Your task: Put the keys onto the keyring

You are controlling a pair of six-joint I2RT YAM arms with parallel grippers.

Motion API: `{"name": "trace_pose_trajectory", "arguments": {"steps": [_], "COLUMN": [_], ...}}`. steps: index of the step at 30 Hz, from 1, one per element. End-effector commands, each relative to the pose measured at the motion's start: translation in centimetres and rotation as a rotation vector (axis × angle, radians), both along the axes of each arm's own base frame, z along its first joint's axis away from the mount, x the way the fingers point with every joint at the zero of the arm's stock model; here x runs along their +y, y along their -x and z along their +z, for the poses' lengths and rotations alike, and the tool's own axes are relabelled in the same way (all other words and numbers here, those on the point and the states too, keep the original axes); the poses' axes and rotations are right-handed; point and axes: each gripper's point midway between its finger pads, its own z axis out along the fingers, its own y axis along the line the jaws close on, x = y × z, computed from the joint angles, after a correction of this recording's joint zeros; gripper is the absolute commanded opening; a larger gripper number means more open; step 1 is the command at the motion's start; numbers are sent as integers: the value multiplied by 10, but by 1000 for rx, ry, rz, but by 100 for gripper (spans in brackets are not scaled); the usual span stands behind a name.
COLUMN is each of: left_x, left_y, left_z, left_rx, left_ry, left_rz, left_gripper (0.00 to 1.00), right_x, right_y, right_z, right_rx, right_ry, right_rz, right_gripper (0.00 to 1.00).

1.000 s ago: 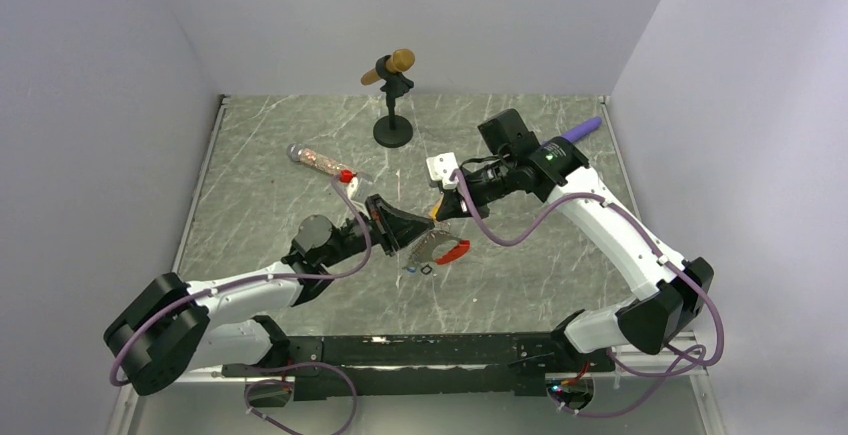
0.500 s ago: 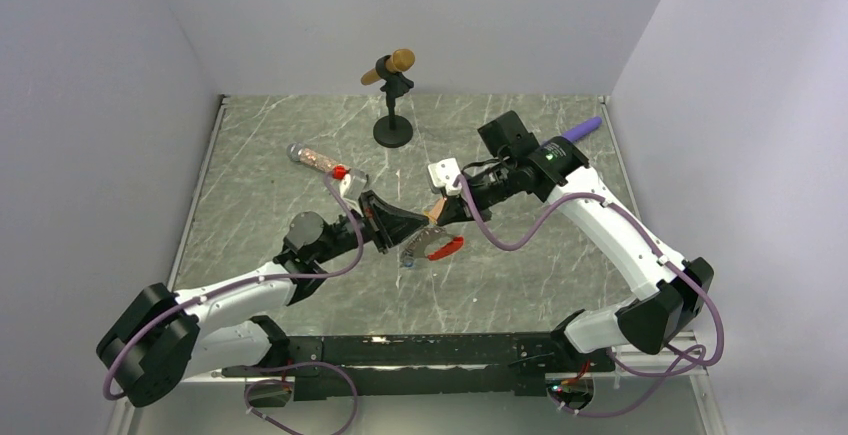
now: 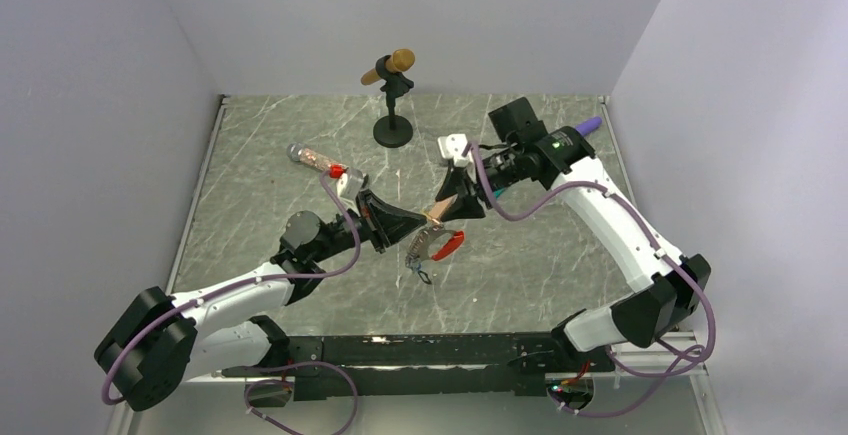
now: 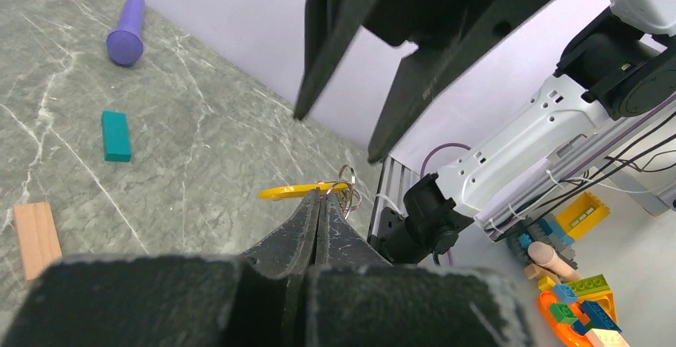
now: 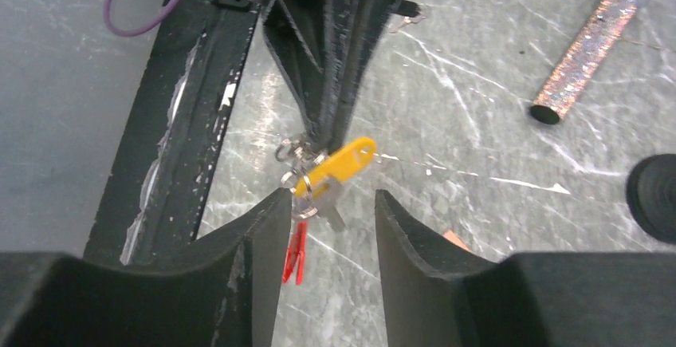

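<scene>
My left gripper (image 3: 422,222) is shut on the keyring (image 4: 347,179), pinching the yellow key tag above the table. A yellow-tagged key (image 5: 339,163) hangs on that ring, and the red fob (image 5: 296,251) dangles below it. In the top view the fob (image 3: 450,245) and a small bunch of keys (image 3: 420,265) hang under the fingertips. My right gripper (image 5: 331,199) is open and faces the left one tip to tip, its fingers on either side of the yellow key without holding it. The ring rests near its left finger (image 5: 271,227).
A purple stick (image 4: 127,32), a teal block (image 4: 116,136) and a salmon block (image 4: 36,239) lie on the marble table. A glittery tube (image 3: 315,162) lies at the back left, and a microphone stand (image 3: 392,105) stands at the back centre. The black base rail (image 5: 175,84) runs along the near edge.
The right gripper has opened and let go of the yellow key, rising a little. The left gripper stays shut on the yellow tag and has risen slightly.
</scene>
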Motion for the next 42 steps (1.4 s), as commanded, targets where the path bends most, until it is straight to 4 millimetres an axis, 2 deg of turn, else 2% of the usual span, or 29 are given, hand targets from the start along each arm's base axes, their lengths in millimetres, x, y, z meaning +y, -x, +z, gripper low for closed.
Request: {"name": "trace_pose_trajectory", "arguments": {"steps": [1,7,13,17,25,27,30,32,37,39,42], "left_x": [3,7,21,29,44,37,17,7,-24,-39,-61], "left_y": [-1,-7,-21,-32,-48,-49,-49,-56,-79,-88,-86], "left_z": [16,12,13,7,1,-2,-5,-1,24,21,23], "left_rx": [-82,-139,-203,-216,-197,-165,-105,-94,-106,-64,-37], "left_ry": [7,-111,-337,-470,-559,-527,-434,-394,-338,-325,-234], "left_rz": [6,33,116,133,173,145,63,46,-19,-66,-153], "left_gripper": [0,0,0,0,0,0,0,0,0,0,0], "right_x": [-4,-27,-51,-63,-83,-87,-92,-95,-107,-115,-127], "right_y": [-9,-21,-26,-23,-26,-27,-28,-28,-33,-37,-42], "right_z": [39,40,10,-2,-28,-32,-35,-35,-35,-32,-27], "right_rx": [23,39,57,67,75,76,70,61,44,26,-1], "right_ry": [-144,-190,-188,-212,-252,-263,-266,-268,-283,-283,-291], "right_rz": [-19,-94,-187,-216,-279,-288,-302,-312,-362,-391,-443], "right_gripper": [51,57,62,64,65,66,66,66,68,68,69]}}
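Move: The left hand already has the keyring pinched at its fingertips, about 1 cm to its right and 1 cm below the hand point. On the table some 25 cm below lie the wooden block, about 20 cm ahead and 4 cm to the right, and the teal block, about 25 cm ahead and 17 cm to the right. From the right hand, already partly open, the keyring lies about 4 cm left, 2 cm back and 3 cm below. The right hand draws away from the keyring, some 12 cm to its right, first rising a little forward and then sinking to end about 5 cm lower, its fingers opening wider while it turns about 25 degrees clockwise. The left hand stays shut on the keyring and carries the hanging bundle about 9 cm forward towards the wooden block, bobbing down, up and down again, its left side rolling up some 30 degrees at most; after drifting left it swings back to finish about 3 cm right and lower. ##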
